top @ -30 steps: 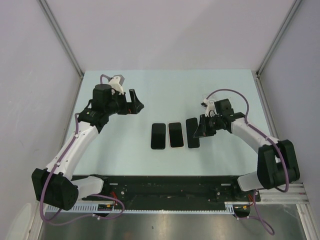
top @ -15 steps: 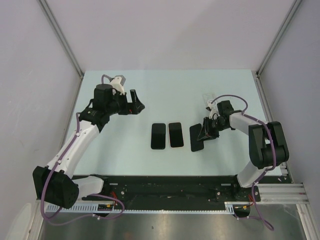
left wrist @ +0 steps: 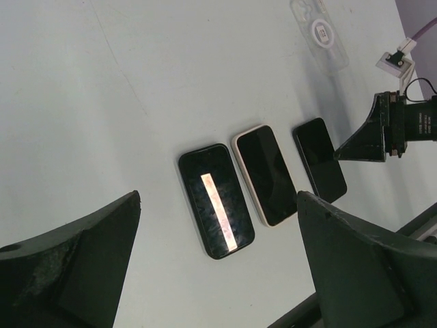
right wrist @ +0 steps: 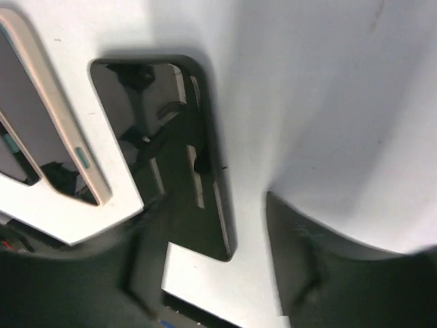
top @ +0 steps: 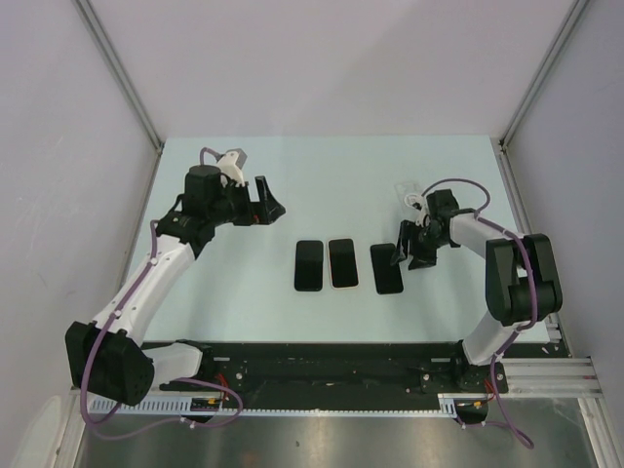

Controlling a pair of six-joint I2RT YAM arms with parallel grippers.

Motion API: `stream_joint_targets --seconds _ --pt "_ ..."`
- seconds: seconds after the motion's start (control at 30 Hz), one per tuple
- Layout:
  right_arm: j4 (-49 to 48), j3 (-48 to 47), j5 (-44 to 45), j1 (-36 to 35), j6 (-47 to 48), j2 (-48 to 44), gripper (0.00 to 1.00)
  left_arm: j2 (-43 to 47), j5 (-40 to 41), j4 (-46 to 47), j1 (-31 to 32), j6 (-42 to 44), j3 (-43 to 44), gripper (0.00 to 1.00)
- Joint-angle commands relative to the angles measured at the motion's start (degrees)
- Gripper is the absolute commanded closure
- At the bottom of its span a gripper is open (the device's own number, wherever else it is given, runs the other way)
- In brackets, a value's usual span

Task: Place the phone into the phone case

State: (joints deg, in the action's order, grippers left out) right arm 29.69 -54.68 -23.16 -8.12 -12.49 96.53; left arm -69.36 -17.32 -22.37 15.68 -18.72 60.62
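Three phones lie side by side near the table's front. The black phone (top: 387, 268) on the right lies flat; in the right wrist view this phone (right wrist: 171, 150) has its near end between my right gripper's (right wrist: 212, 208) parted fingers, which do not grip it. Seen from above, the right gripper (top: 406, 255) sits low at the phone's right edge. A clear phone case (top: 407, 189) with a white ring (left wrist: 321, 31) lies behind that gripper. My left gripper (top: 265, 202) hovers open, back left of the phones, with nothing between its fingers (left wrist: 89, 260).
The middle phone (top: 342, 263) has a white rim, and the left phone (top: 308, 265) is black with a light streak reflected on its screen (left wrist: 217, 203). The black rail (top: 322, 366) with both arm bases runs along the near edge. Grey walls close in both sides.
The right gripper, which held the right-hand phone tilted, has lowered it flat onto the table, a little farther right, and its jaws have spread apart. The left arm has barely moved.
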Motion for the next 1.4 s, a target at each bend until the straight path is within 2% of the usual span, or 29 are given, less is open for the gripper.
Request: stream_joint_targets --seconds 0.0,0.03,0.07,0.3,0.33,0.6,0.93,1.13,1.37 --pt "-0.9 -4.6 9.3 0.3 -1.4 -2.6 0.29 -0.1 -3.1 3.1 0.0 -2.3 -0.8 0.00" --pt "-2.1 -4.7 12.4 0.2 -1.2 -2.9 0.19 -0.2 -3.5 3.1 0.0 -2.4 -0.8 0.00" --pt "-5.1 -4.7 13.5 0.2 -0.4 -3.7 0.01 -0.3 -3.7 3.2 0.0 -2.5 -0.8 0.00" --pt "-16.2 -5.4 23.2 0.3 2.3 -7.9 0.00 0.0 -4.3 3.6 0.0 -2.7 -0.8 0.00" --pt "-16.9 -5.8 27.1 0.3 2.5 -7.8 0.00 0.1 -5.1 3.7 0.0 -2.9 -0.8 0.00" --pt "-20.0 -12.0 29.0 0.9 10.7 0.7 0.00 1.1 -7.1 5.4 0.0 -3.8 -1.8 0.00" --pt "-16.2 -23.9 28.4 0.9 15.5 13.4 0.00 0.7 -8.1 5.5 -0.1 -3.9 -1.6 0.00" --pt "-9.8 -32.5 27.7 1.0 18.4 20.9 0.00 0.5 -8.8 5.6 -0.2 -4.0 -1.6 0.00" --pt "-5.1 -36.3 24.9 0.9 18.9 25.0 0.00 0.5 -8.9 5.7 -0.3 -4.0 -1.7 0.00"
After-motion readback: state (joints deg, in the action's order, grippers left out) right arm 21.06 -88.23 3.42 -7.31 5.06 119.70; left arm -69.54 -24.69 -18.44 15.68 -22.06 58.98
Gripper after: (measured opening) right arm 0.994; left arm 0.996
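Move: The clear phone case lies flat some 22 cm ahead of the right hand and 7 cm to its right, about 2 cm lower. The loose black phone just laid down is about 5 cm to that hand's left and 2 cm back; the phone in the pink case stands about 16 cm to the hand's left and 2 cm ahead. From the left hand, the clear case is roughly 27 cm ahead, 30 cm right and 22 cm below. The clear phone case is what the right hand heads for: leaving the loose black phone, it sweeps about 21 cm forward and 7 cm right, arching up some 8 cm and then sinking 6 cm over the case. Its fingers spread from half to wide open, swinging from leaning left to leaning forward; no grip yet. The left hand drifts 2 cm right, still open. ##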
